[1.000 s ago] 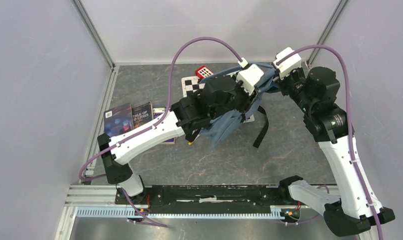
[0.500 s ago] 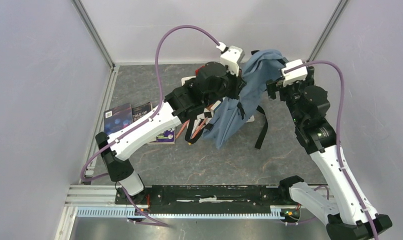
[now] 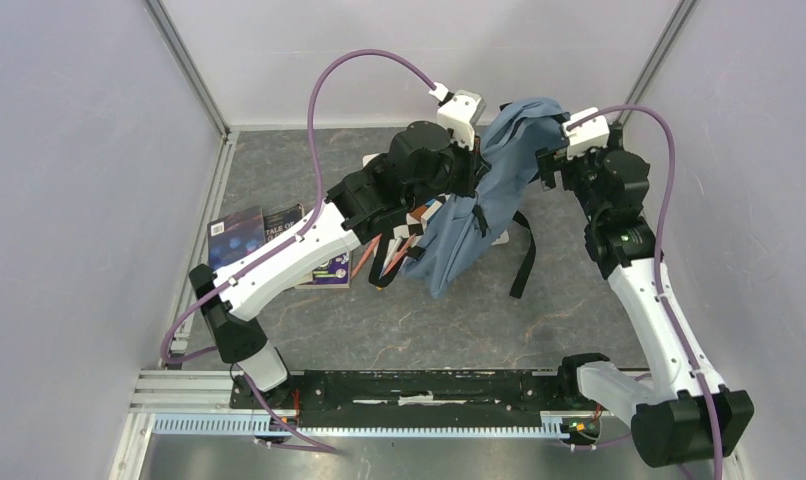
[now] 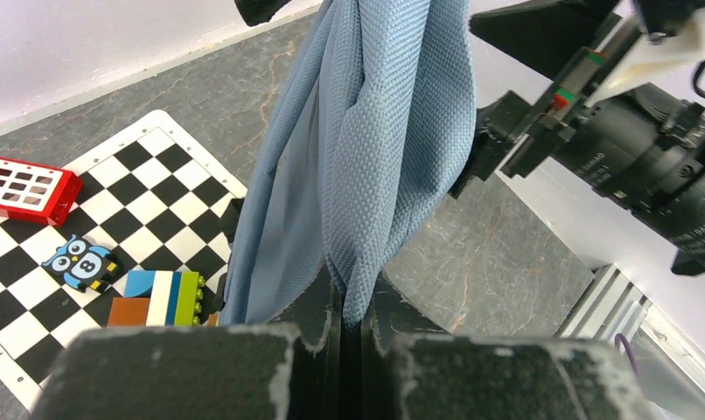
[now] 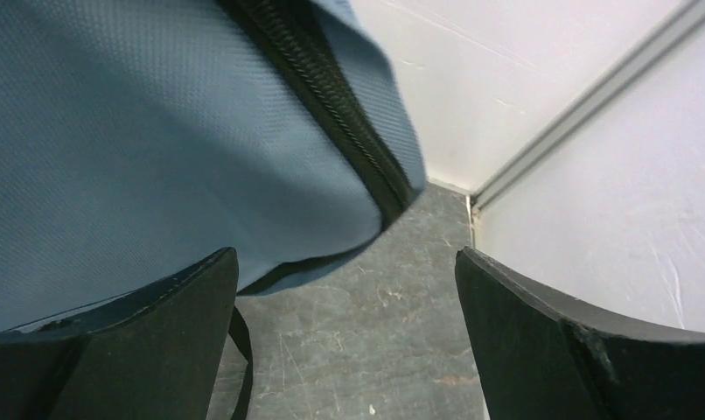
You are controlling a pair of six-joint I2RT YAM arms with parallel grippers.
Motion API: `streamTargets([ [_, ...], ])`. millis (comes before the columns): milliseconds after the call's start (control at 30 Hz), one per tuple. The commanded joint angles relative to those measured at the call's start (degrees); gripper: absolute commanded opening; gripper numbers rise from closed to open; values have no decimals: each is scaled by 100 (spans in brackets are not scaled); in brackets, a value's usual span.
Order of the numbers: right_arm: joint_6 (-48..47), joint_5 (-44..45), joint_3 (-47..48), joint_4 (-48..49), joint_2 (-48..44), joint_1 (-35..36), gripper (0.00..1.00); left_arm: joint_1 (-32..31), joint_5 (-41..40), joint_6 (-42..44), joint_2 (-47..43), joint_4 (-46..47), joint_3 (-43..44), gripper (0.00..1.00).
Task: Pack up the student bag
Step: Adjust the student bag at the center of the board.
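The student bag [image 3: 469, 215] is a blue-grey fabric backpack hanging upright above the table, its top bunched and lifted. My left gripper [image 3: 477, 168] is shut on a fold of its fabric; in the left wrist view the cloth [image 4: 375, 131] rises from between the closed fingertips [image 4: 353, 293]. My right gripper [image 3: 545, 170] stands open just right of the bag's top, holding nothing. The right wrist view shows the bag [image 5: 157, 131] and its dark zipper [image 5: 331, 114] above the left finger, with bare floor between the fingers [image 5: 345, 262].
A checkerboard [image 4: 157, 184] lies under the bag with a red block [image 4: 21, 188], an owl piece [image 4: 80, 262] and a striped brick [image 4: 161, 297]. Books [image 3: 259, 235] lie at the left. A black strap [image 3: 524, 255] trails on the table. The right wall is close.
My left gripper has shut on the bag and moved slightly toward the back. The right gripper has let go of the bag, opened wide and drawn slightly right.
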Motion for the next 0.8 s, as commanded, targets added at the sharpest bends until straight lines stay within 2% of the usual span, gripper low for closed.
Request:
streamTargets([
  [0,-412,-1000,304,632,237,-94,98,-3,155,299,-382,69,115,2],
  [100,-834,-1044,214,852,241,-90,97,-5,396,520,-387,-11,175,2],
  [233,-1451,-690,139,1149,160,-97,76,-9,731,850,-412,-85,215,2],
  [300,-1638,-563,296,1097,164,-94,63,-9,947,941,-406,-85,249,2],
  [367,-1733,-544,469,1037,169,-92,28,-9,1294,999,-374,-33,296,2],
  [400,-1726,-542,528,1036,149,-95,20,-9,1493,988,-348,30,336,2],
  [533,-1751,-463,775,1042,27,-96,0,-13,1893,766,-200,294,556,2],
  [667,-1906,-366,1079,1001,-163,-94,0,-34,1775,140,-179,795,424,2],
  [767,-2044,-366,1311,895,-260,-97,0,-35,1471,-720,-305,1228,-257,2],
])
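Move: The zipped upper edge of the student bag stands right before the open right hand, roughly 3 cm ahead, 2 cm to its left and about 1 cm higher. From the left hand, already shut on the other side of the bag, that edge is some 16 cm to the right, 8 cm ahead and about level. The chessboard's middle lies about 12 cm ahead, 6 cm left and far below the left hand. The loose strap is roughly 9 cm back, 8 cm left of and well below the right hand. The bag's zipped edge is pinched by the right hand, which pushes about 2 cm forward and slightly left onto it, closes, then lifts some 6 cm while easing back, rolling its left side down and tipping up. The left hand keeps its grip, draws back about 3 cm turning some 15 degrees clockwise, then rises 4 cm and drifts right. ##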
